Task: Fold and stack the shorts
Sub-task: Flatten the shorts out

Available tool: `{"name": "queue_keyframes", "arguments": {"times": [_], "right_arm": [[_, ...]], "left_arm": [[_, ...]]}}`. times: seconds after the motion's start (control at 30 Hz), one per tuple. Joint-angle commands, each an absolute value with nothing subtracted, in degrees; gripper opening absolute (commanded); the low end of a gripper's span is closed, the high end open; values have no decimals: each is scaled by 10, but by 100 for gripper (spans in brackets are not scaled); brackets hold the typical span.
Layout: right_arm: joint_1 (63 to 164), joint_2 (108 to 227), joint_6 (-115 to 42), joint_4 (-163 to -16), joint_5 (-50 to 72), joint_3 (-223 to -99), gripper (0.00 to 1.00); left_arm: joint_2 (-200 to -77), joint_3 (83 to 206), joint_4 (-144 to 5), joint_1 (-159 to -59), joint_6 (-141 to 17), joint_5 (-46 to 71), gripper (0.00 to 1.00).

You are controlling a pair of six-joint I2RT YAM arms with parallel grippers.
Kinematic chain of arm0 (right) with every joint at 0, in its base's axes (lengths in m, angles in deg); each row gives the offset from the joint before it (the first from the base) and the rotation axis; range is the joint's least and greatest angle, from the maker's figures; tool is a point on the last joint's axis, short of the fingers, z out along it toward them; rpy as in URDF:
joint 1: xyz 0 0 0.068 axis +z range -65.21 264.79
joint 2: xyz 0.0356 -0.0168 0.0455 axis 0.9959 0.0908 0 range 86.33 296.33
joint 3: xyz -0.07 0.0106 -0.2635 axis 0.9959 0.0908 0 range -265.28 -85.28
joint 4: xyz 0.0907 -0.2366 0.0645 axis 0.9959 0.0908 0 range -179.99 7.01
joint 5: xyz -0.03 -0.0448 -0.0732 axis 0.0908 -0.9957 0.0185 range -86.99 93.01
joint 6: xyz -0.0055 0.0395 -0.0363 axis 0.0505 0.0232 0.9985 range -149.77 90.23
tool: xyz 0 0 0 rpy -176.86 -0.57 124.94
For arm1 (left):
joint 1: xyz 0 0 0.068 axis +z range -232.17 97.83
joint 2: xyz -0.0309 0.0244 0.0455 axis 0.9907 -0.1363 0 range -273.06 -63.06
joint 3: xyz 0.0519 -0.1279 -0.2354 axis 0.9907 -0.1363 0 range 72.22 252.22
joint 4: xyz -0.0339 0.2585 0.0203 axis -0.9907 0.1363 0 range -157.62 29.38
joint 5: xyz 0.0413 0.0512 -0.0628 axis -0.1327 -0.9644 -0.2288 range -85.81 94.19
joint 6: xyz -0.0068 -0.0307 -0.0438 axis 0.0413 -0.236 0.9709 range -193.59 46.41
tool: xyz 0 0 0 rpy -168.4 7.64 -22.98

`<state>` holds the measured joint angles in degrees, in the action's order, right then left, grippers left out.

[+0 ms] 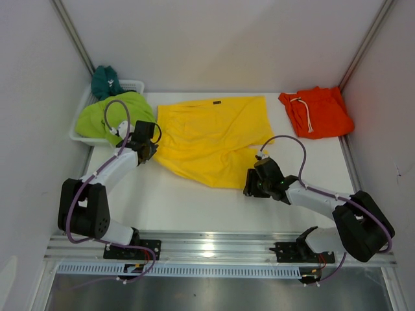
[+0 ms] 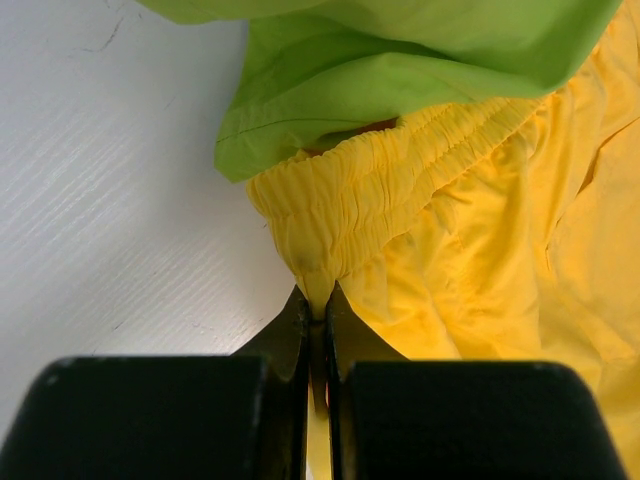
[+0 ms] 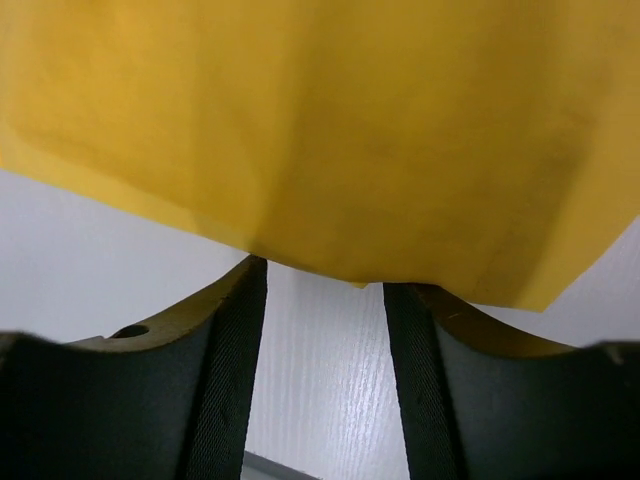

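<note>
The yellow shorts (image 1: 214, 136) lie spread flat mid-table, with a small dark label at the far edge. My left gripper (image 1: 148, 154) is shut on the left corner of their gathered waistband (image 2: 330, 215), pinched between the jaws (image 2: 318, 310). My right gripper (image 1: 248, 184) stands open at the near right hem. In the right wrist view the yellow cloth (image 3: 320, 130) covers the fingertips (image 3: 325, 275), and bare table shows between the jaws. The orange shorts (image 1: 318, 111), with a white drawstring, lie folded at the back right. The lime-green shorts (image 1: 110, 116) overlap the yellow waistband (image 2: 400, 60).
A white basket (image 1: 133, 84) stands at the back left with the teal shorts (image 1: 104, 81) in it and the lime-green pair draped over its near rim. White walls close in the table on three sides. A metal rail (image 1: 214, 243) runs along the near edge.
</note>
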<state>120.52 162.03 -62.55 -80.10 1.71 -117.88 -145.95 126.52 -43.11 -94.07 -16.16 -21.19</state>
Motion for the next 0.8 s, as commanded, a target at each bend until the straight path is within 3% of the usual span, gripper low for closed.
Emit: {"name": "queue_keyframes", "arguments": {"times": [0.0, 0.03, 0.27, 0.4, 0.43, 0.53, 0.77], "right_arm": [[1201, 1630, -616, -821, -11, -1188, 50], [1202, 1625, -619, -825, -12, -1185, 45], [1201, 1604, -625, -851, -46, -1175, 38], [1199, 1611, -617, -859, -55, -1189, 28], [1201, 1615, -611, -855, -58, -1194, 17], [1200, 1622, -597, -836, -67, -1210, 0], [1188, 1540, -581, -732, -116, -1236, 0]], "left_arm": [[-1437, 1263, -449, -944, -168, -228, 0], [-1437, 1264, -449, -944, -169, -230, 0], [-1433, 1262, -451, -944, -173, -234, 0], [-1434, 1262, -453, -944, -177, -231, 0], [-1434, 1262, -453, -945, -177, -231, 0], [-1434, 1264, -453, -945, -180, -235, 0], [-1451, 1304, -433, -942, -194, -264, 0]]}}
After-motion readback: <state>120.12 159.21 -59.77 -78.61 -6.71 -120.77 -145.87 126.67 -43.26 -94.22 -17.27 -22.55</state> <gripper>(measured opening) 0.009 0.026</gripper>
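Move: The near hem of the yellow shorts lies practically between the half-open right fingers, about 2 cm ahead, 1 cm to the right and 1 cm below. The folded red shorts sit some 29 cm ahead and 25 cm right of that hand; the waistband corner that the left gripper holds is roughly 13 cm ahead, 34 cm left and 7 cm higher. From the left gripper, the hem is about 12 cm back, 35 cm right and 8 cm lower. Slide the right gripper forward some 3 cm onto the near hem of the yellow shorts, drifting a little right, and shut the half-open fingers to pinch the cloth. Once they are closed, lift about 2 cm, tipping the fingertips slightly forward and up. Keep the left gripper still, shut on the waistband corner. ##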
